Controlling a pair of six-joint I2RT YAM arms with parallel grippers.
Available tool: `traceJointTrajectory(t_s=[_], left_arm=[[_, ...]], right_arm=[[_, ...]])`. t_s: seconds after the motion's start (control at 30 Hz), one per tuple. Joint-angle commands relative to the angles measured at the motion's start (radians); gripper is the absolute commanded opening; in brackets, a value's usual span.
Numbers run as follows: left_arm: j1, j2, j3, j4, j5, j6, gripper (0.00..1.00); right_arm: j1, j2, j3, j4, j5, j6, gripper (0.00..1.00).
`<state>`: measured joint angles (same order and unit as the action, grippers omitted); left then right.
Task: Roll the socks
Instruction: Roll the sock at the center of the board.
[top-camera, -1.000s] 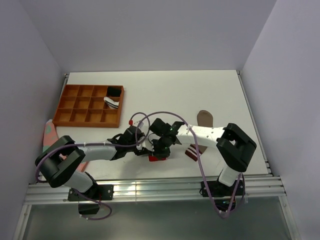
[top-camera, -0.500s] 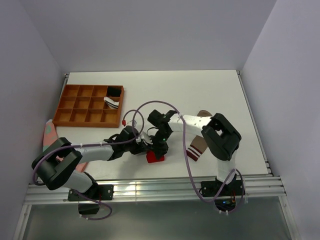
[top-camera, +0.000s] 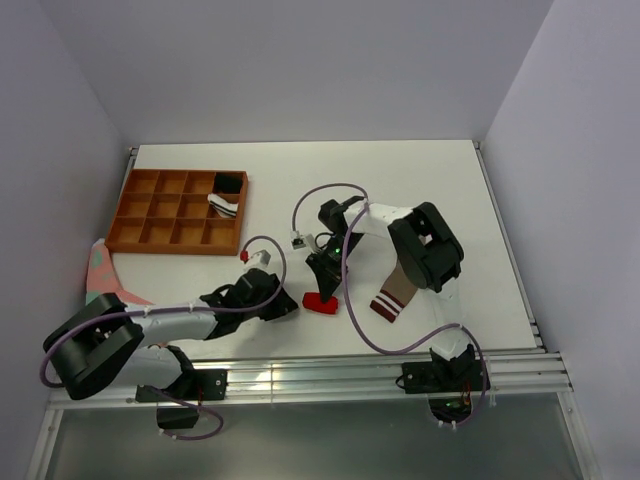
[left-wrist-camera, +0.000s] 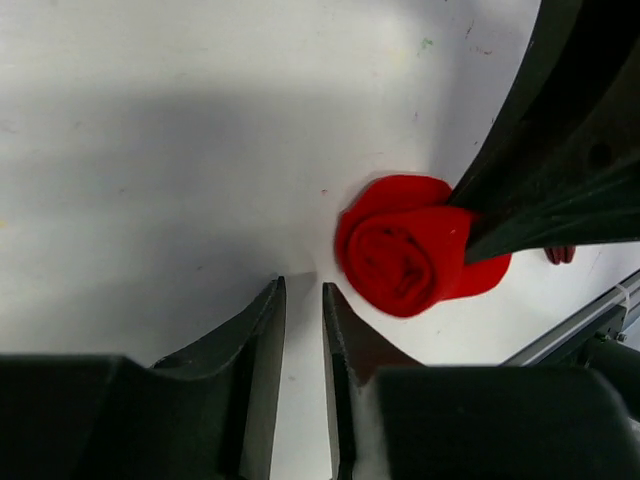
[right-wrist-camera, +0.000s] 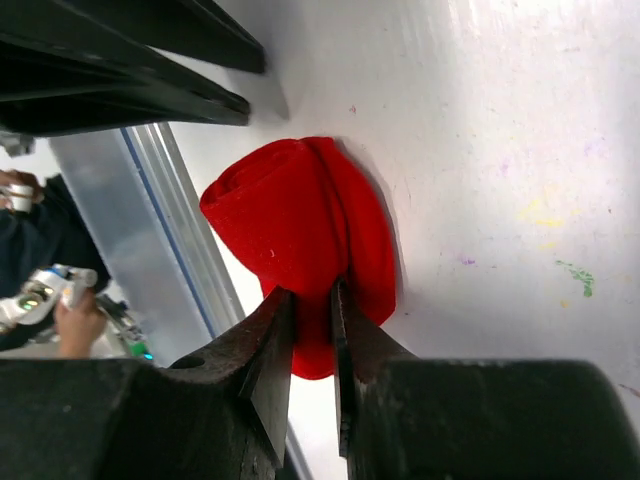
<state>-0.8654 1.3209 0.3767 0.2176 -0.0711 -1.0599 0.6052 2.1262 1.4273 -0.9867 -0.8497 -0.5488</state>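
Note:
The red sock (top-camera: 321, 301) lies near the table's front edge as a tight roll (left-wrist-camera: 405, 255). My right gripper (top-camera: 325, 287) comes down on it from behind and is shut on a fold of the roll (right-wrist-camera: 311, 295). My left gripper (top-camera: 293, 305) sits just left of the roll, slightly apart from it. Its jaws stand a narrow gap apart (left-wrist-camera: 303, 290) with only bare table between them. The tan-brown sock (top-camera: 399, 283) lies flat to the right, its striped cuff (top-camera: 385, 306) toward the front edge.
A brown wooden compartment tray (top-camera: 150, 235) stands at the back left, with black and white items (top-camera: 226, 195) in its right cells. A pink and green cloth (top-camera: 100, 272) hangs at the left edge. The metal rail (top-camera: 300, 375) runs just in front of the roll.
My left gripper has opened a little. My right arm has folded back, covering the back end of the tan-brown sock, while still pinching the roll.

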Motion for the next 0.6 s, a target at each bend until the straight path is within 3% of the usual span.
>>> traceJointTrajectory(t_s=[0.0,0.2,0.4,0.57], left_arm=[[-0.012,-0.078,-0.041,0.008,-0.045,0.006,0.30],[-0.035,-0.183,-0.093,0.037,-0.073,-0.006,0.43],[-0.098,-0.155,-0.075,0.106,-0.104,-0.034,0.50],[-0.158,-0.112,-0.099,0.206,-0.191,-0.195,0.52]], right_arm=[[0.013,0.038,0.013,0.071,0.181,0.079,0.17],[0.015,0.054,0.030,0.068,0.186,0.096,0.17],[0.013,0.052,0.032,0.079,0.184,0.128,0.16],[0.013,0.048,0.025,0.086,0.175,0.170,0.15]])
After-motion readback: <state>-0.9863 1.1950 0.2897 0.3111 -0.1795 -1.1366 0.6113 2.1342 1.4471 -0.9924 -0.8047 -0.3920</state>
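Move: The rolled red sock lies about 6 cm to the right of the left fingertips, roughly level with them in the forward direction and 1 cm lower; the right fingertips stand just past its middle, some 8 cm to the left hand's right. The sock is already pinched in the right hand, its middle about 1 cm back and 1 cm to the left of that hand's point, 1 cm lower. The brown sock's striped cuff is some 14 cm to the right hand's right and 2 cm back. The left hand, empty and clear of the red sock, rises a little over 2 cm and draws back about 2 cm, drifting 1 cm left before swinging some 2 cm right again beside the roll, while its fingers spread from about a quarter to half open and tip up slightly. The right hand stays in place and keeps its pinch on the red roll, only turning slightly, under 10 degrees, clockwise. ##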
